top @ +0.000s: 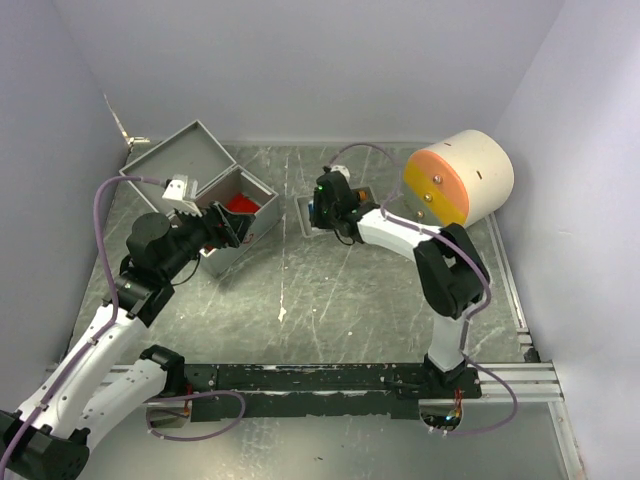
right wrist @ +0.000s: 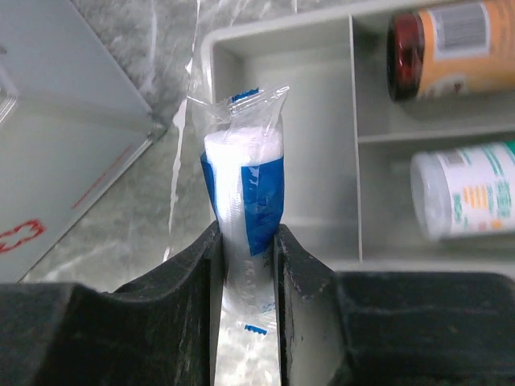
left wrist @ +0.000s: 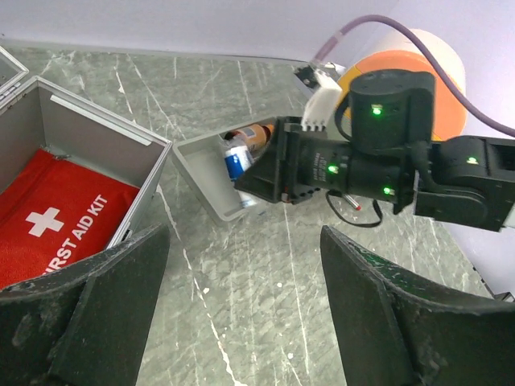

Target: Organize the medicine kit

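Note:
The medicine kit (top: 185, 155) stands open at the back left, lid tipped back, with a red first aid pouch (top: 240, 203) inside. My left gripper (top: 228, 230) hovers just in front of the kit. In its wrist view the gripper (left wrist: 245, 305) is open over bare table, the kit's wall (left wrist: 88, 149) and pouch (left wrist: 60, 217) to its left. My right gripper (right wrist: 245, 257) is shut on a white-and-blue bandage roll (right wrist: 241, 185) in clear wrap. It holds the roll over an empty compartment of the grey divided tray (right wrist: 322, 104).
The tray (top: 306, 215) lies at centre back. It holds a brown bottle with an orange label (right wrist: 451, 44) and a white bottle with green print (right wrist: 467, 189). A large cream cylinder with an orange face (top: 460, 178) stands at the back right. Walls enclose the table.

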You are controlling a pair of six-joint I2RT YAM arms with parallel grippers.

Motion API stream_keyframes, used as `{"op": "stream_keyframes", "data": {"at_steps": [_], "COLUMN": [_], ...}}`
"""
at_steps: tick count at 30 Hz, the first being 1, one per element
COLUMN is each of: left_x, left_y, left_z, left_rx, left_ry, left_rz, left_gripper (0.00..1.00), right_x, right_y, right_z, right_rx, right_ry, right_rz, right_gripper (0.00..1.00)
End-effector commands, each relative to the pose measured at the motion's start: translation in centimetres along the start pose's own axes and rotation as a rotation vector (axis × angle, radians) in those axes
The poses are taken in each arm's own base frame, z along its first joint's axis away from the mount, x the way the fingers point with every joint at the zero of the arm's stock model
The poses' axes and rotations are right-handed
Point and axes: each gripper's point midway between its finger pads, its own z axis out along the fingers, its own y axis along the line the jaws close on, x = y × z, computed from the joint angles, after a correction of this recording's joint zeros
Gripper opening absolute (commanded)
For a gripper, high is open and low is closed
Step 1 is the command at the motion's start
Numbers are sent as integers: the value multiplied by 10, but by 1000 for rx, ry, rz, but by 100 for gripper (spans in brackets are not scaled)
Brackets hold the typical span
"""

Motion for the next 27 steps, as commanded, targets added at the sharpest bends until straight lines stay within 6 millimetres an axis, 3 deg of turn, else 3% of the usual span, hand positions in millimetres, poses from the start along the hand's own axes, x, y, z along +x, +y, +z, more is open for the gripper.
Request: {"op": "stream_keyframes", "data": {"at_steps": [1, 8, 13, 16, 17, 20, 27], "left_x": [-8, -4, 3, 9, 11, 18, 31], "left_y": [1, 4, 12, 18, 20, 28, 61], "left_z": [-1, 2, 6, 10, 11, 16, 20], "left_rx": [-13, -22, -61, -95, -106, -143, -322], "left_ry": [-22, -3, 29, 64, 76, 111, 267], "left_rz": [-2, -5, -5, -8, -8, -8, 83], "left_gripper": [86, 86, 86, 87, 87, 88, 92], "right_x": [-11, -6, -15, -18, -29, -37, -35], "right_y": [3, 3, 0, -5, -3, -7, -11], "right_z": [26, 47, 45, 44, 35, 25, -14], "right_rx": [1, 17, 39, 64, 59, 70, 44], "right_ry": [-24, -8, -28, -31, -55, -71, -84], "right_rz": [-90, -107, -108, -110, -103, -82, -35], "right_gripper": [23, 28, 47, 53, 54, 54, 53]}}
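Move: The right hand holds the bandage roll; the tray's empty left compartment is about 4 cm ahead, 1 cm left and 6 cm below. From this hand, the brown bottle lies some 8 cm ahead and 8 cm right, the white bottle 4 cm ahead and 10 cm right, both 6 cm lower; the grey box is 2 cm ahead, 24 cm left. From the empty left hand, that compartment is roughly 16 cm ahead, 18 cm right and 27 cm down. Forward and down, some 3 cm each way, the right hand lowers the bandage roll into the tray's left compartment, opens its fingers to let go, then rises about 3.5 cm off it, drifting right. Meanwhile the left hand, still empty and wide open, sinks about 5 cm with a little forward travel, its fingers tipping down some 15 degrees as it nears table and tray. ##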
